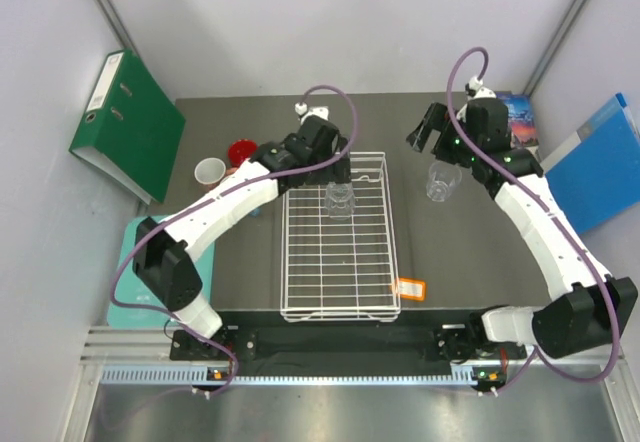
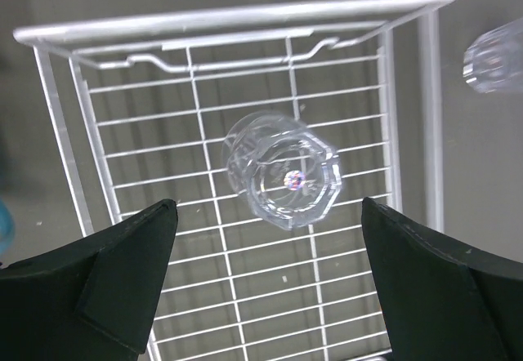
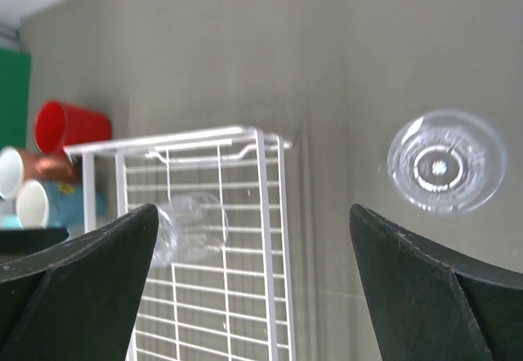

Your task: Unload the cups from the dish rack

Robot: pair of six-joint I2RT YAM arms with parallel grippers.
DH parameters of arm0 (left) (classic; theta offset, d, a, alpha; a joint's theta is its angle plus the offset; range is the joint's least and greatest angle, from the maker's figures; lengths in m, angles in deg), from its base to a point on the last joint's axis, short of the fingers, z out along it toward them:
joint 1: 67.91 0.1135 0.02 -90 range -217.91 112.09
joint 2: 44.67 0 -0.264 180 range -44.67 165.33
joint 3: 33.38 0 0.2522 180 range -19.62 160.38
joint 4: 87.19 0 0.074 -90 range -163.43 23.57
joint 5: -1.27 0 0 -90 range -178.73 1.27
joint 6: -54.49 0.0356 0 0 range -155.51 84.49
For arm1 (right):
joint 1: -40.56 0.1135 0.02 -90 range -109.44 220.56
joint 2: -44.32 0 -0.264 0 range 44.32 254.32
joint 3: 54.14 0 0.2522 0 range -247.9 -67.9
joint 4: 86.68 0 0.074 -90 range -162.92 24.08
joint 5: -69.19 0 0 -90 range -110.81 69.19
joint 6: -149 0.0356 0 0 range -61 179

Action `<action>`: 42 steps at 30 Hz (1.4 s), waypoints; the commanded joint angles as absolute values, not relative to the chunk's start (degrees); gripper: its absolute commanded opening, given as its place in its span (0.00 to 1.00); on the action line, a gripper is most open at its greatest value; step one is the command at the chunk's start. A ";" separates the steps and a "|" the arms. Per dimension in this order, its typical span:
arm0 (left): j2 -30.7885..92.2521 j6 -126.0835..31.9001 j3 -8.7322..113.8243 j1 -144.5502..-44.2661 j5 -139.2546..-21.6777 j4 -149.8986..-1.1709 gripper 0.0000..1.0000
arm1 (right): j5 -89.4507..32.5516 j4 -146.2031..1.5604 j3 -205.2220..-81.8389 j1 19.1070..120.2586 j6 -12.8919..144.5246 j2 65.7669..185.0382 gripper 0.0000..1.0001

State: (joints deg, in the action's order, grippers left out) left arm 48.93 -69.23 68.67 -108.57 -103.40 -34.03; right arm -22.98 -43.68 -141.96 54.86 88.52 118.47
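Note:
The white wire dish rack (image 1: 340,262) lies mid-table, and one clear glass tumbler (image 1: 339,200) stands upside down in its far part. My left gripper (image 1: 338,165) hovers open above that tumbler (image 2: 286,175), its jaws wide with nothing between them (image 2: 270,242). A second clear tumbler (image 1: 443,182) stands on the table right of the rack. Beyond it my right gripper (image 1: 427,130) is open and empty (image 3: 253,238), apart from this tumbler (image 3: 445,162). Left of the rack stand a red mug (image 1: 242,151), a salmon-pink mug (image 3: 29,169) and a light-blue mug (image 3: 61,202).
A green binder (image 1: 130,122) leans at the far left and a blue folder (image 1: 600,162) at the right wall. A teal board (image 1: 135,262) lies beside the left arm. An orange tag (image 1: 409,288) hangs at the rack's near right corner. A book (image 1: 520,117) lies behind the right arm.

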 commanded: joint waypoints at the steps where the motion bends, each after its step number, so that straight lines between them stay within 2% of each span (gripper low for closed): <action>1: 51.39 -68.64 69.59 -109.30 -108.86 -30.36 0.99 | -22.39 -46.46 -136.99 57.34 86.60 113.94 1.00; 14: 55.78 -70.93 70.02 -111.24 -106.31 -33.08 0.99 | -23.97 -46.20 -130.04 59.98 86.95 107.43 1.00; 32: 63.16 -71.46 71.43 -113.26 -106.66 -35.73 0.97 | -26.34 -47.16 -127.22 60.51 86.86 107.69 1.00; 37: 64.22 -70.67 71.61 -113.26 -107.80 -35.90 0.82 | -26.70 -47.34 -126.26 60.68 86.78 107.69 1.00; 40: 64.22 -70.23 71.61 -113.17 -108.24 -35.99 0.61 | -26.87 -47.52 -125.73 60.68 86.69 107.25 1.00; 42: 63.87 -69.97 71.61 -113.26 -108.59 -35.90 0.36 | -26.96 -47.78 -125.55 60.60 86.60 106.90 1.00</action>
State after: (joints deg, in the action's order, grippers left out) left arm 64.10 -70.91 69.63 -113.23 -106.81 -34.30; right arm -26.26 -44.99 -125.74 59.95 87.47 108.77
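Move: The last glass stands upside down in the dish rack, about 12 cm below the left hand, 3 cm to its right and 1 cm ahead. The glass already set on the table is some 25 cm to the right of the racked one and 4 cm farther out; the blue mug is about 25 cm to the left of it and 3 cm farther out. From the right hand, the racked glass lies some 19 cm left, 2 cm back and 18 cm below. Down towards the racked glass goes the wide-open left hand, about 10 cm in all, sliding some 3 cm right partway and tipping its fingers about 10 degrees further down. At the bottom the fingers close about a quarter and pinch the glass from both sides near its upturned base. The empty right hand, still open, draws back and sinks about 6 cm each. ##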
